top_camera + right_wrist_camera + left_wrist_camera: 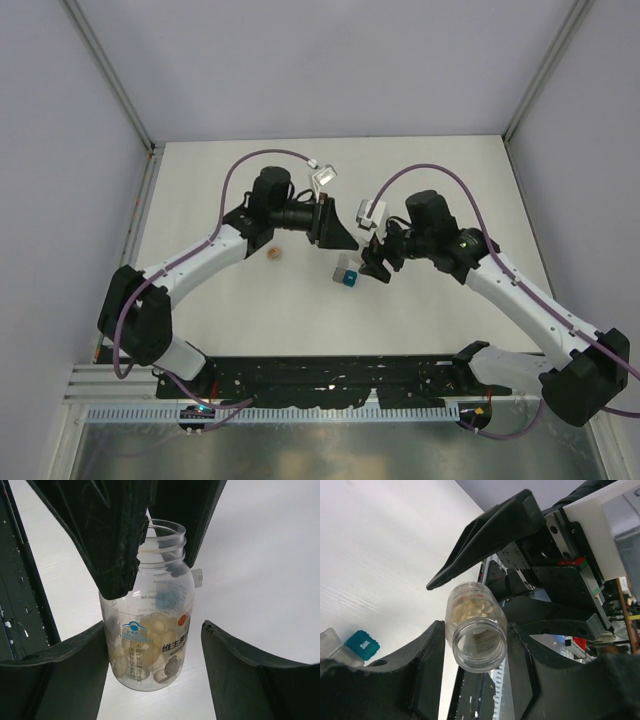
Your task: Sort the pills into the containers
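Note:
A clear, uncapped pill bottle [167, 587] holds several pale pills [147, 635]. My left gripper [476, 647] is shut on this bottle [479, 662] near its open neck, which faces the left wrist camera. My right gripper [154, 630] stands open around the bottle's lower body, with a clear gap at its right finger [240, 670]. The containers, a grey box [338, 271] and a teal box [349, 280], sit side by side on the table just below both grippers. They also show in the left wrist view, teal [362, 645] beside grey [329, 641]. In the top view my left gripper [338, 238] and right gripper [372, 262] meet.
A small orange-brown cap [277, 254] lies on the white table [250, 300] left of the containers. White walls enclose the table on three sides. A black base rail [330, 380] runs along the near edge.

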You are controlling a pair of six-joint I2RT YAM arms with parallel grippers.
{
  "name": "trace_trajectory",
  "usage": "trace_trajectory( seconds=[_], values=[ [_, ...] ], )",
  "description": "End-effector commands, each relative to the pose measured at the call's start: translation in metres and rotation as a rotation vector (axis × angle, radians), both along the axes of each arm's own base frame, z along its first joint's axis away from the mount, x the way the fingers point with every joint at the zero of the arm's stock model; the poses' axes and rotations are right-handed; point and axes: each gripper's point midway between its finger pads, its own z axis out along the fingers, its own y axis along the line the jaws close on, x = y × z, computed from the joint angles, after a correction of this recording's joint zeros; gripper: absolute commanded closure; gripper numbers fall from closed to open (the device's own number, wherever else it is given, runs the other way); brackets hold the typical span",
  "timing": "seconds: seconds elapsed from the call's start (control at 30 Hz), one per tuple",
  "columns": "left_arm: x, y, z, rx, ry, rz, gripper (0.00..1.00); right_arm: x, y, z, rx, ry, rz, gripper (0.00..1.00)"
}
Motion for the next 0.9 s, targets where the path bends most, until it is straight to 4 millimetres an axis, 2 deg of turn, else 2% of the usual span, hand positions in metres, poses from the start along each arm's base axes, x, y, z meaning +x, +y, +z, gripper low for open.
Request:
trace_trajectory(
  seconds=[0.0,0.2,0.53,0.63,0.87],
  values=[
    [-0.008,0.003,0.032,-0.128,-0.037,-0.078,1.0,0.009,0.005,0.048,0.084,-0.139,-0.005,0.25],
    [-0.012,0.01,0.045,-0.214,-0.028,-0.105,1.0,0.006,0.007,0.067,0.142,-0.187,0.007,0.23],
    [-0.007,0.032,0.071,-0.313,-0.038,-0.065,1.0,-0.002,0.018,0.103,0.238,-0.212,0.059,0.22],
    [-0.008,0.036,0.08,-0.333,-0.053,-0.057,1.0,-0.003,0.022,0.11,0.257,-0.203,0.073,0.23],
    [-0.008,0.042,0.089,-0.373,-0.032,-0.022,1.0,-0.001,0.031,0.117,0.295,-0.177,0.092,0.25]
  ],
)
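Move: The pill bottle is already held near its neck in the left fingers. Its middle sits between the open right fingers, about 1 cm left of and 1 cm above the right hand's point, level with it fore and aft. The open pill container lies on the table about 8 cm ahead, 3 cm left and 23 cm below the left hand. The bottle cap lies some 15 cm ahead and 20 cm left of the left hand, equally low. The bottle, still gripped near its neck, is lifted away from the table and pill container by the left hand, which rises about 6 cm, drifts 3 to 4 cm left and tips its fingers up some 15 degrees to near level. The right hand follows straight up about 9 cm, then slightly left, its fingers still open around the bottle's base end and tilting with it. ##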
